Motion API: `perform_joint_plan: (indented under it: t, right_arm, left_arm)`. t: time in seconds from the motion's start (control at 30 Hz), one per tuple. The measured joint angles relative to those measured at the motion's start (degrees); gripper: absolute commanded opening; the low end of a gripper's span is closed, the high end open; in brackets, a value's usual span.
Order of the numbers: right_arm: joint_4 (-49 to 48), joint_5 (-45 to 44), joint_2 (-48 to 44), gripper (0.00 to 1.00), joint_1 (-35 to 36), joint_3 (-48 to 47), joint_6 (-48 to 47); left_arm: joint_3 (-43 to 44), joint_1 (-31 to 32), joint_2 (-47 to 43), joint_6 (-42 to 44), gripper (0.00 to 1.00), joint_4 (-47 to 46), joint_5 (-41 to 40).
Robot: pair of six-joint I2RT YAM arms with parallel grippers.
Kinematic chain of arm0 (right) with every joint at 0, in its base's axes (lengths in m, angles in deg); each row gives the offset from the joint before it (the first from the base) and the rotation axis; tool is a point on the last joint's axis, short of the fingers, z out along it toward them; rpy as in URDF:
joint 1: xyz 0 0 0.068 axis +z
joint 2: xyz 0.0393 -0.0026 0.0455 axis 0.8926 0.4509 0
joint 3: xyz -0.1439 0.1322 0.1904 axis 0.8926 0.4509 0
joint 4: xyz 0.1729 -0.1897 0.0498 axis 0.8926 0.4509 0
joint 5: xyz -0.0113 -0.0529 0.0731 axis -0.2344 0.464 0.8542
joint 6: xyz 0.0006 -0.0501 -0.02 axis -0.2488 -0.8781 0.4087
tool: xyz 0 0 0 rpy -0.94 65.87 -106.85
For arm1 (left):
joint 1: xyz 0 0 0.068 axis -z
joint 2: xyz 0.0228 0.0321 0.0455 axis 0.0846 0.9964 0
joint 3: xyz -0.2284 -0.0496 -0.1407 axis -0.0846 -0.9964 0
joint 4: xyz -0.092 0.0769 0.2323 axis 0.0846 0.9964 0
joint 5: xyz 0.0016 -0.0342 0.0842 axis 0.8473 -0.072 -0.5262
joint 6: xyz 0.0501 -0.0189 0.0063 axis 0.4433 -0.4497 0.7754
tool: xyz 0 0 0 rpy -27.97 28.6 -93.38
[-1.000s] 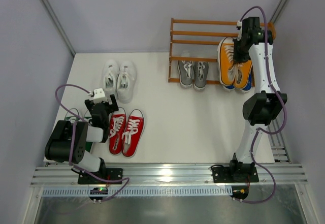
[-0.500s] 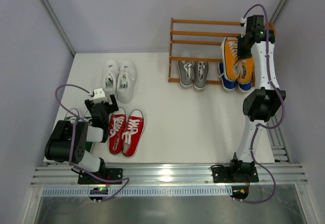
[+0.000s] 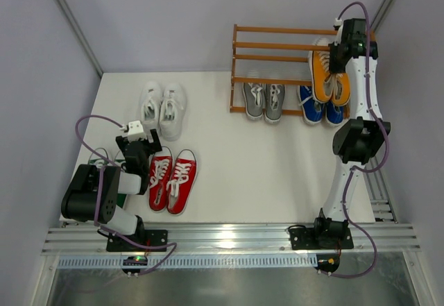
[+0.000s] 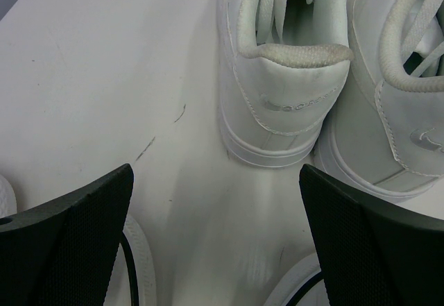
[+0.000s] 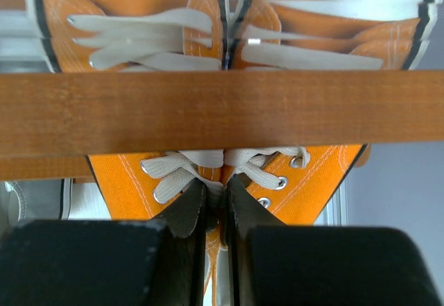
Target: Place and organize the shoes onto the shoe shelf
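My right gripper [image 3: 334, 69] is shut on the orange shoes [image 3: 321, 66], pinching the two inner sides together by the laces [image 5: 182, 172]. It holds the pair toes to the back against the right end of the shoe shelf [image 3: 277, 46], and one slat [image 5: 222, 112] crosses in front of the pair. On the bottom tier stand the grey shoes [image 3: 263, 100] and the blue shoes [image 3: 318, 109]. The white shoes [image 3: 161, 108] and red shoes [image 3: 172, 179] lie on the table. My left gripper [image 3: 142, 141] hangs open just behind the white heels [image 4: 288, 98], holding nothing.
A green shoe [image 3: 129, 184] peeks out from under the left arm, mostly hidden. White rubber toe caps [image 4: 139, 268] lie close under the left fingers [image 4: 69, 243]. Grey walls close the table at the back and both sides, and a metal rail [image 3: 229, 238] runs along the front.
The right arm has carried the orange pair back, off the blue shoes and toward the shelf. The left arm has not moved.
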Motion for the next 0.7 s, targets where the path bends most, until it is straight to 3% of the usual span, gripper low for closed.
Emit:
perform_joint_plan:
  t: [0.53, 0.57, 0.63, 0.67, 0.7]
  right_arm:
    - [-6.51, 1.62, 1.22, 0.06, 0.04, 0.11, 1.99]
    - [-6.91, 1.75, 1.38, 0.26, 0.04, 0.15, 2.21]
    - [-7.72, 2.14, 1.73, 0.39, 0.04, 0.20, 2.75]
    - [-8.11, 2.19, 1.75, 0.57, 0.04, 0.20, 2.82]
    - [-8.48, 2.29, 1.75, 0.64, -0.02, 0.22, 3.13]
  left_arm:
    - [0.00, 0.00, 0.00, 0.00, 1.00, 0.00, 0.00]
    - [0.00, 0.00, 0.00, 0.00, 1.00, 0.00, 0.00]
    - [0.00, 0.00, 0.00, 0.00, 1.00, 0.00, 0.00]
    - [0.00, 0.00, 0.00, 0.02, 1.00, 0.00, 0.00]
    - [0.00, 0.00, 0.00, 0.00, 1.00, 0.00, 0.00]
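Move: The right hand still pinches the orange shoes between them. Their spot on the shelf's middle tier lies about 3 cm ahead of the hand, 1 cm left and 4 cm lower. The blue shoes stand about level in depth, 2 cm left and 15 cm down, with the grey shoes about 24 cm left at that same depth and height. From the idle left hand the spot is roughly 20 cm ahead, 69 cm right and 13 cm higher. Keeping its pinch on the inner sides of the orange shoes, the right hand pushes the pair forward into the middle tier, above the blue shoes, by about 3 cm, fingertips tilting up some 7 degrees. Near the end the fingers part to a bit under half open and let the inner sides go, the hand still easing forward. ##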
